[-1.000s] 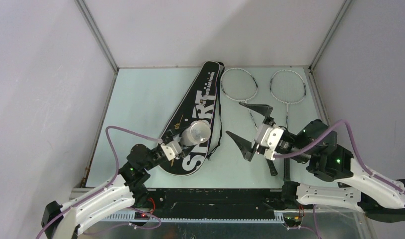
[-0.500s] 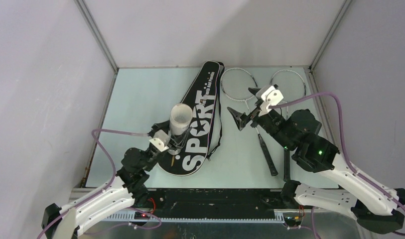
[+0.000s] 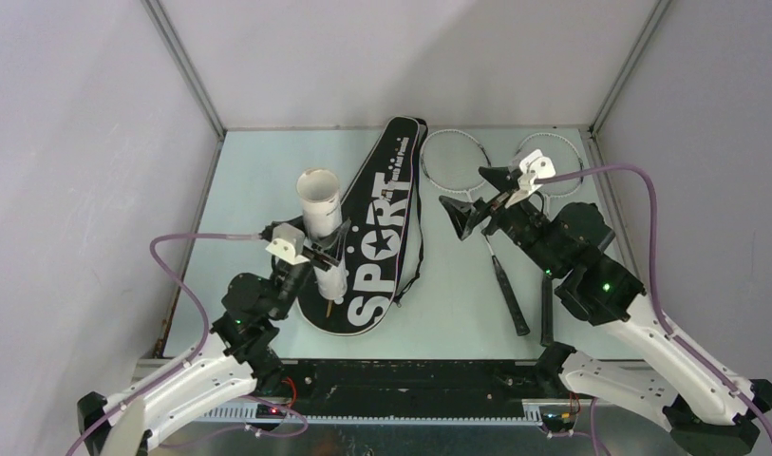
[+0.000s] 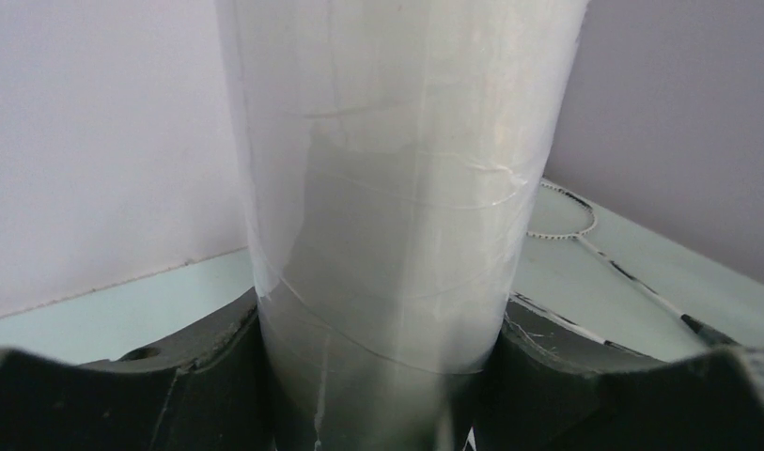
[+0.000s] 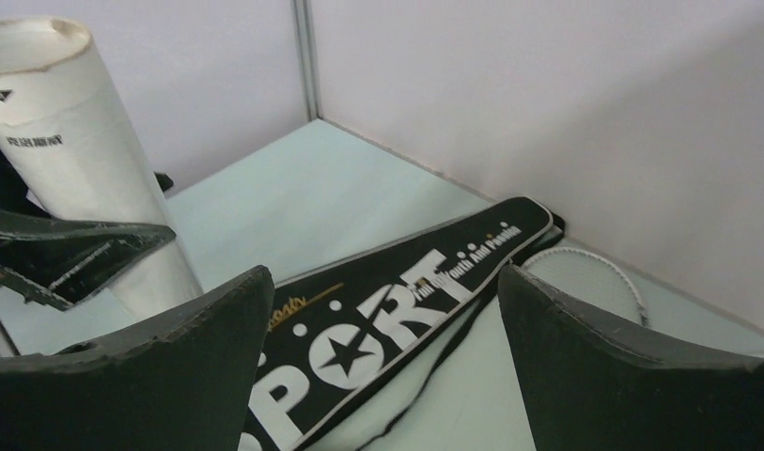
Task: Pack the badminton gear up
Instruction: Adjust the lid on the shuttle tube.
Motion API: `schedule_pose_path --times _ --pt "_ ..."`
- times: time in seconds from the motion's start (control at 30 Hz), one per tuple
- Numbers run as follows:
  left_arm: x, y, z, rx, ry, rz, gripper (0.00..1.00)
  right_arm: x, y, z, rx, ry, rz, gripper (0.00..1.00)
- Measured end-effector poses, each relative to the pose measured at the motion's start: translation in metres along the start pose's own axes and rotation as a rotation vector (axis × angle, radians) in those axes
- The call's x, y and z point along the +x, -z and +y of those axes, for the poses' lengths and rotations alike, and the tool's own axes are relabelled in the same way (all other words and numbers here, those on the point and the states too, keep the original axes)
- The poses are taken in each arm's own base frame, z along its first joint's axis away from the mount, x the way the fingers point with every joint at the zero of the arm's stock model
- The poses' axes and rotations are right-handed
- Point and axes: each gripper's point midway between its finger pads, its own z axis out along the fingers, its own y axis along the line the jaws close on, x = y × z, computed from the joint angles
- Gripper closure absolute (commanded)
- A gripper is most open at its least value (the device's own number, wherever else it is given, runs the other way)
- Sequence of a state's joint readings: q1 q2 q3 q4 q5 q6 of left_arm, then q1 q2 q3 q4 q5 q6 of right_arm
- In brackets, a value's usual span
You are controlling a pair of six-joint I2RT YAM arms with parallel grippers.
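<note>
My left gripper [image 3: 317,258] is shut on the long white tube [image 3: 322,223], which stands nearly upright over the near end of the black "SPORT" bag [image 3: 386,214], open end up. In the left wrist view the tube [image 4: 397,188] fills the gap between both black fingers. My right gripper [image 3: 477,197] hangs open and empty above the table beside the two silver rackets, one head [image 3: 455,161] left of it, the other [image 3: 553,176] partly hidden behind it. Their black handles [image 3: 510,296] point toward me. The right wrist view looks across the bag [image 5: 397,310] at the tube [image 5: 86,150].
Grey walls with metal corner posts [image 3: 187,71] close in the pale green table [image 3: 258,190] on three sides. The bag's loose strap [image 3: 418,256] trails along its right edge. My right arm [image 3: 591,275] reaches over the racket handles.
My left gripper has lifted the tube and carried it back and left. My right arm has swung away from me toward the racket heads, still open.
</note>
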State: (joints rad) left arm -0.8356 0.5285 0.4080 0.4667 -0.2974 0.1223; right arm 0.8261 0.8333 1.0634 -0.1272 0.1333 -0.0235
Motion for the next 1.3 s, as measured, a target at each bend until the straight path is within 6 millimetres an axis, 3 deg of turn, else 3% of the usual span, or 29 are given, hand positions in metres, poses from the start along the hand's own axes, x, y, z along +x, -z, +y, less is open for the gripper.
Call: schedule_pose_path --times 0.27,0.43,0.5,0.7,0.8,1.07,1.3 --pt "-0.007 0.004 -0.002 -0.006 0.112 0.058 0.37 0.0 -0.025 0.001 -0.049 -0.115 -0.027 0.05" --pt "-0.008 0.008 -0.014 0.06 0.151 0.078 0.36 -0.003 -0.036 0.005 -0.103 -0.148 -0.04 0.03" --pt "-0.005 0.009 -0.021 0.096 0.159 0.097 0.36 -0.01 -0.043 0.008 -0.126 -0.148 -0.054 0.03" --pt "0.001 0.0 -0.041 0.176 0.173 0.168 0.37 -0.063 -0.09 0.014 -0.224 -0.124 -0.169 0.03" --pt "0.01 -0.006 -0.048 0.2 0.167 0.209 0.37 -0.074 -0.108 0.023 -0.288 -0.109 -0.202 0.03" --pt "0.042 -0.016 -0.064 0.252 0.148 0.323 0.38 -0.08 -0.133 0.055 -0.426 -0.048 -0.204 0.04" --pt "0.045 -0.015 -0.068 0.274 0.15 0.331 0.38 -0.064 -0.135 0.079 -0.466 0.023 -0.162 0.04"
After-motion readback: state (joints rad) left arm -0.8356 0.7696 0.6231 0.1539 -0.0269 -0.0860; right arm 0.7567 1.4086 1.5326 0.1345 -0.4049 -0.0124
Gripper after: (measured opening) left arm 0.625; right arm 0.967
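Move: The left hand holds the shuttle tube around its middle, the tube's lid about 13 cm above this hand, some 4 cm back and 2 cm left. From the open right hand the lid lies roughly 22 cm left, level fore and aft, about 2 cm higher. The racket bag's middle is about 22 cm ahead, 15 cm left and 39 cm below; the nearer racket's is 20 cm ahead, 17 cm right, 39 cm below. Open right hand rises, swinging 14 cm left towards the lid; left brings its tube 7 cm right. ##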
